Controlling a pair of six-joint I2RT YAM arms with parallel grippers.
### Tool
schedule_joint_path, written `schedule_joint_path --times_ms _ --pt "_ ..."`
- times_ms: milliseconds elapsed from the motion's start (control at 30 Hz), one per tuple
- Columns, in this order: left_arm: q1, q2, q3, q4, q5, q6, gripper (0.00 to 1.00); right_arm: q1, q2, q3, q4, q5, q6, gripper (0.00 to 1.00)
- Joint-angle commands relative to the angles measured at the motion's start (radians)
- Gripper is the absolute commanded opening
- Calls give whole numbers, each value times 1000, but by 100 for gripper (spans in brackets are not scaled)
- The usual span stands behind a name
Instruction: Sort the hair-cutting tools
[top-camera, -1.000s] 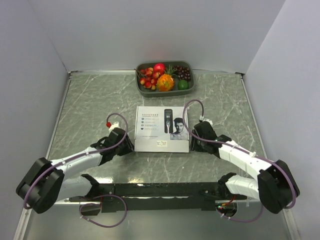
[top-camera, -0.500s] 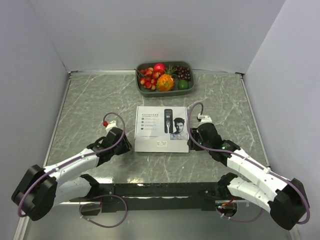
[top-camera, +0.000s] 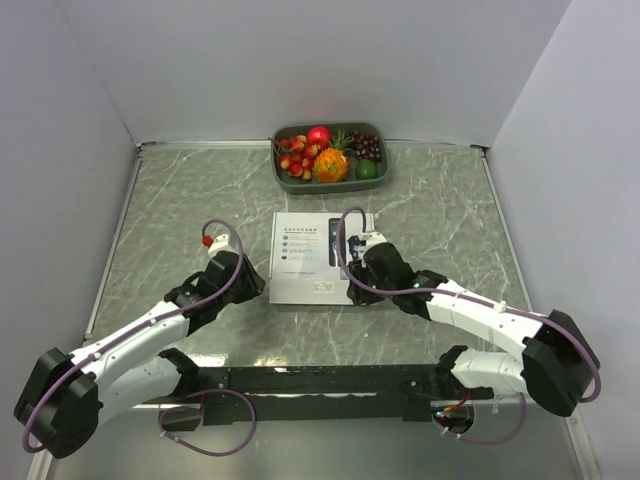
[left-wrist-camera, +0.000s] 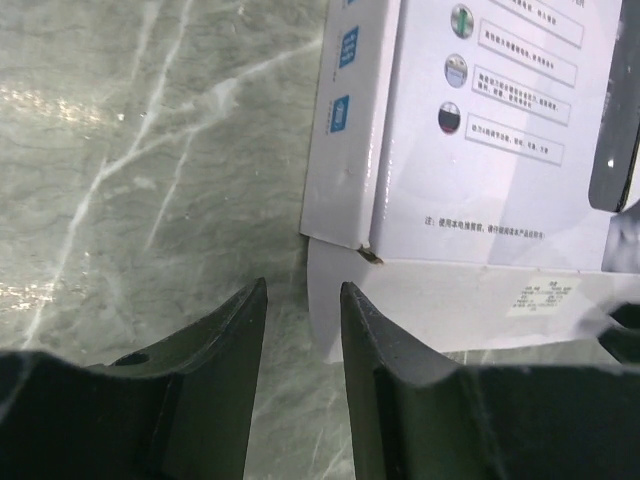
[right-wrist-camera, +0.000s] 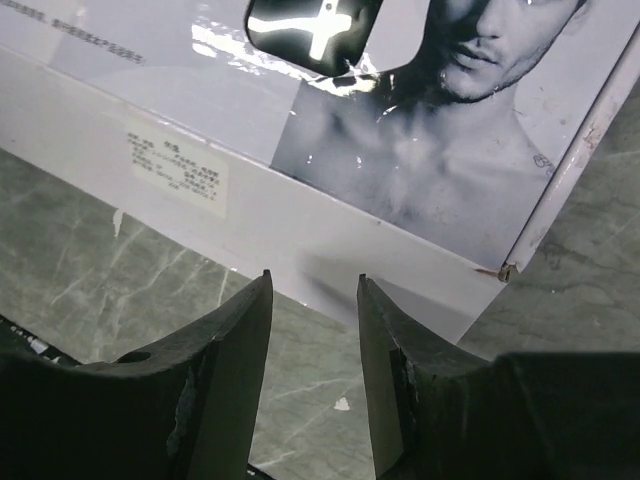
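The hair-cutting tools are out of view; only a printed picture of a clipper shows on the lid of the closed white cardboard box (top-camera: 303, 255) lying mid-table. My left gripper (top-camera: 256, 288) is open and empty, low over the table beside the box's near-left corner (left-wrist-camera: 340, 235). In the left wrist view the left gripper (left-wrist-camera: 303, 290) has marble and the box's near-left corner showing between its fingers. My right gripper (top-camera: 353, 291) is open and empty at the box's near edge, close to the near-right corner. In the right wrist view the right gripper (right-wrist-camera: 315, 280) points at the box's front wall (right-wrist-camera: 300, 225).
A grey tray (top-camera: 330, 187) of colourful fruit stands at the back, beyond the box. Grey walls enclose the marble table on three sides. The black base rail (top-camera: 320, 380) of the arms runs along the near edge.
My right arm has swung left, carrying its gripper from beside the box's right side to the near edge. The left gripper has crept slightly forward. The box has not moved.
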Motion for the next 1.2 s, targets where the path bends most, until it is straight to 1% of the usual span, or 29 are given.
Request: schedule_joint_path --times_ms 0,333,533,600,667,800,1000,1067,1167 --pt "-6 -6 31 22 49 23 41 7 47 62 47 28 18 47" --pt "-9 78 -20 131 104 20 41 6 107 84 51 48 24 48" --pt "-10 166 -35 204 86 17 40 4 131 84 50 94 33 49" --pt "-10 196 -35 211 58 14 40 6 137 81 51 124 33 49" --pt "-10 234 -23 211 35 14 40 4 147 78 50 144 36 49" --pt "-10 284 -11 263 17 6 40 -3 174 73 44 197 50 50" --pt "-10 330 -9 298 -9 -11 40 -48 216 67 47 236 55 50" --pt "-10 342 -6 304 -20 -16 40 -66 219 67 38 259 56 51" --pt "-10 357 0 321 -28 -23 40 -103 205 51 53 255 58 51"
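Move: The closed white box sits between my hands: its middle is about 11 cm ahead and 16 cm right of my left hand, and 11 cm ahead and 9 cm left of my right, some 4 cm lower. Its near-left corner lies 1 cm ahead and 3 cm right of my left hand; its near-right corner is 1 cm ahead and 3 cm right of my right hand. The fruit tray stands roughly 26 cm beyond the box's middle, straight ahead of it. With both grippers still half open, I push the box forward by its near side. My left hand sinks about 5 cm while easing right, then a little forward, to bring its fingers to the near-left corner; my right goes forward and down about 4 cm each, later sliding right towards the near-right corner, turning some 10 degrees clockwise and rolling its left side down. ##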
